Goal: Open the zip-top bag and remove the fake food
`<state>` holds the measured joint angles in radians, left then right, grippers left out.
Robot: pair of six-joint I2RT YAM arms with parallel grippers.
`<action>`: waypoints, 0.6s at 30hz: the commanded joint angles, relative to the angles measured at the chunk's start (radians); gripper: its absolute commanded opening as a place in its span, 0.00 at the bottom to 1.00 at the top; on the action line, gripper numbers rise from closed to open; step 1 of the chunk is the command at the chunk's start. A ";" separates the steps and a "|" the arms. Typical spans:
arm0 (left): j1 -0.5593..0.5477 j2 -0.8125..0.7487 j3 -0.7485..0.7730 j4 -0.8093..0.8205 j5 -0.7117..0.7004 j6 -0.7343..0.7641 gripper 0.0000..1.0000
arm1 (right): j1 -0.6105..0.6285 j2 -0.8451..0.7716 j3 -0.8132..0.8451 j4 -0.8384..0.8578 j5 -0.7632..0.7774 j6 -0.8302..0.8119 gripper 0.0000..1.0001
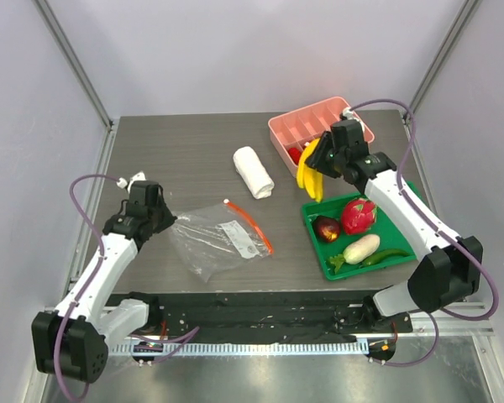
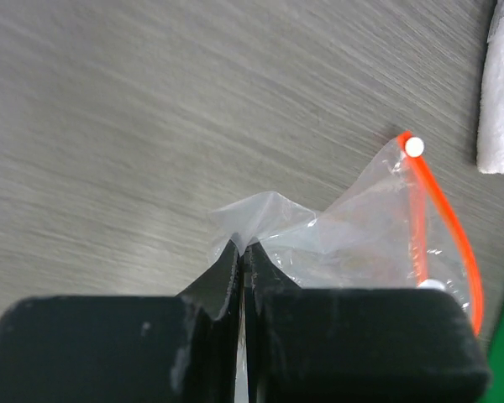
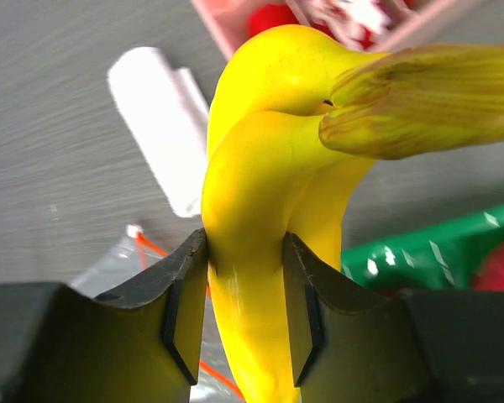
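Observation:
The clear zip-top bag [image 1: 221, 238] is empty, its left end held up off the table, its orange-red zip strip [image 1: 254, 225] along the right edge. My left gripper [image 1: 158, 216] is shut on the bag's left corner [image 2: 265, 214], pinching the plastic between its tips. My right gripper [image 1: 321, 161] is shut on a yellow banana [image 1: 312, 174] held in the air above the far edge of the green tray [image 1: 315, 220]; the banana [image 3: 269, 210] fills the jaws. In the tray lie the pink-red dragon fruit [image 1: 359, 215], a dark red fruit [image 1: 326, 227], a white vegetable [image 1: 360, 248] and a green pepper [image 1: 385, 257].
A rolled white towel [image 1: 253, 172] lies at the table's middle back. A pink divided tray [image 1: 301, 128] with small red-and-white pieces stands at the back right, just beyond the banana. White walls enclose the table on three sides.

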<state>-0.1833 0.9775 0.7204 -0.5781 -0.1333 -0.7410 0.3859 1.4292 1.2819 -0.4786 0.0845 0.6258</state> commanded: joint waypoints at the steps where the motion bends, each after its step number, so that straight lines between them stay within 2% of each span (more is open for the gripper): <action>1: 0.011 0.105 0.112 0.026 -0.090 0.182 0.01 | -0.087 -0.079 0.063 -0.256 0.034 -0.008 0.01; 2: 0.018 0.146 0.192 0.009 -0.113 0.205 0.11 | -0.110 -0.088 0.059 -0.352 0.081 -0.047 0.01; 4: 0.027 0.267 0.287 -0.077 -0.205 0.247 0.24 | -0.186 -0.117 0.057 -0.432 0.125 -0.096 0.01; 5: 0.027 0.305 0.333 -0.106 -0.233 0.259 0.39 | -0.215 -0.127 0.062 -0.495 0.179 -0.148 0.01; 6: 0.025 0.341 0.434 -0.176 -0.259 0.264 0.45 | -0.241 -0.133 0.069 -0.526 0.205 -0.165 0.01; 8: 0.025 0.441 0.522 -0.244 -0.346 0.243 0.57 | -0.318 -0.138 0.074 -0.590 0.248 -0.204 0.01; 9: 0.025 0.472 0.612 -0.320 -0.373 0.230 0.59 | -0.332 -0.136 0.073 -0.609 0.311 -0.209 0.01; 11: 0.019 0.541 0.697 -0.400 -0.423 0.172 0.61 | -0.357 -0.125 0.045 -0.627 0.383 -0.231 0.01; 12: 0.012 0.556 0.756 -0.429 -0.422 0.163 0.90 | -0.361 -0.121 0.033 -0.624 0.467 -0.245 0.01; 16: -0.089 0.552 0.815 -0.479 -0.370 0.158 0.92 | -0.363 -0.089 -0.079 -0.533 0.595 -0.302 0.01; 18: -0.203 0.504 0.807 -0.459 -0.339 0.152 0.92 | -0.364 -0.038 -0.102 -0.511 0.612 -0.298 0.06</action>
<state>-0.2333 1.5543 1.4960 -0.9611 -0.4835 -0.5694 0.0196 1.3323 1.2373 -1.0348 0.5362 0.3874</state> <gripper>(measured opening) 0.917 0.416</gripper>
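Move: The right hand holds the bananas, with the empty right part of the green tray about 22 cm to its right, 9 cm back and 20 cm below. The dragon fruit stands some 9 cm right and 6 back, the eggplant straight back about 10; the pink organizer is some 19 cm ahead. The left hand pinches a corner of the zip-top bag, whose middle lies about 15 cm right, 3 back and 8 below; the towel is 28 cm right, 16 ahead. Swinging swiftly right some 24 cm and back about 11, sinking slightly, the right hand keeps its grip and carries the bananas away from the organizer and past the dragon fruit to above the tray's right part, wrist turning clockwise, rolling right side up and tipping down. The left hand opens wide, lets go of the bag corner and leaves forward and up about 10 and 8 cm, rolling left side up. ##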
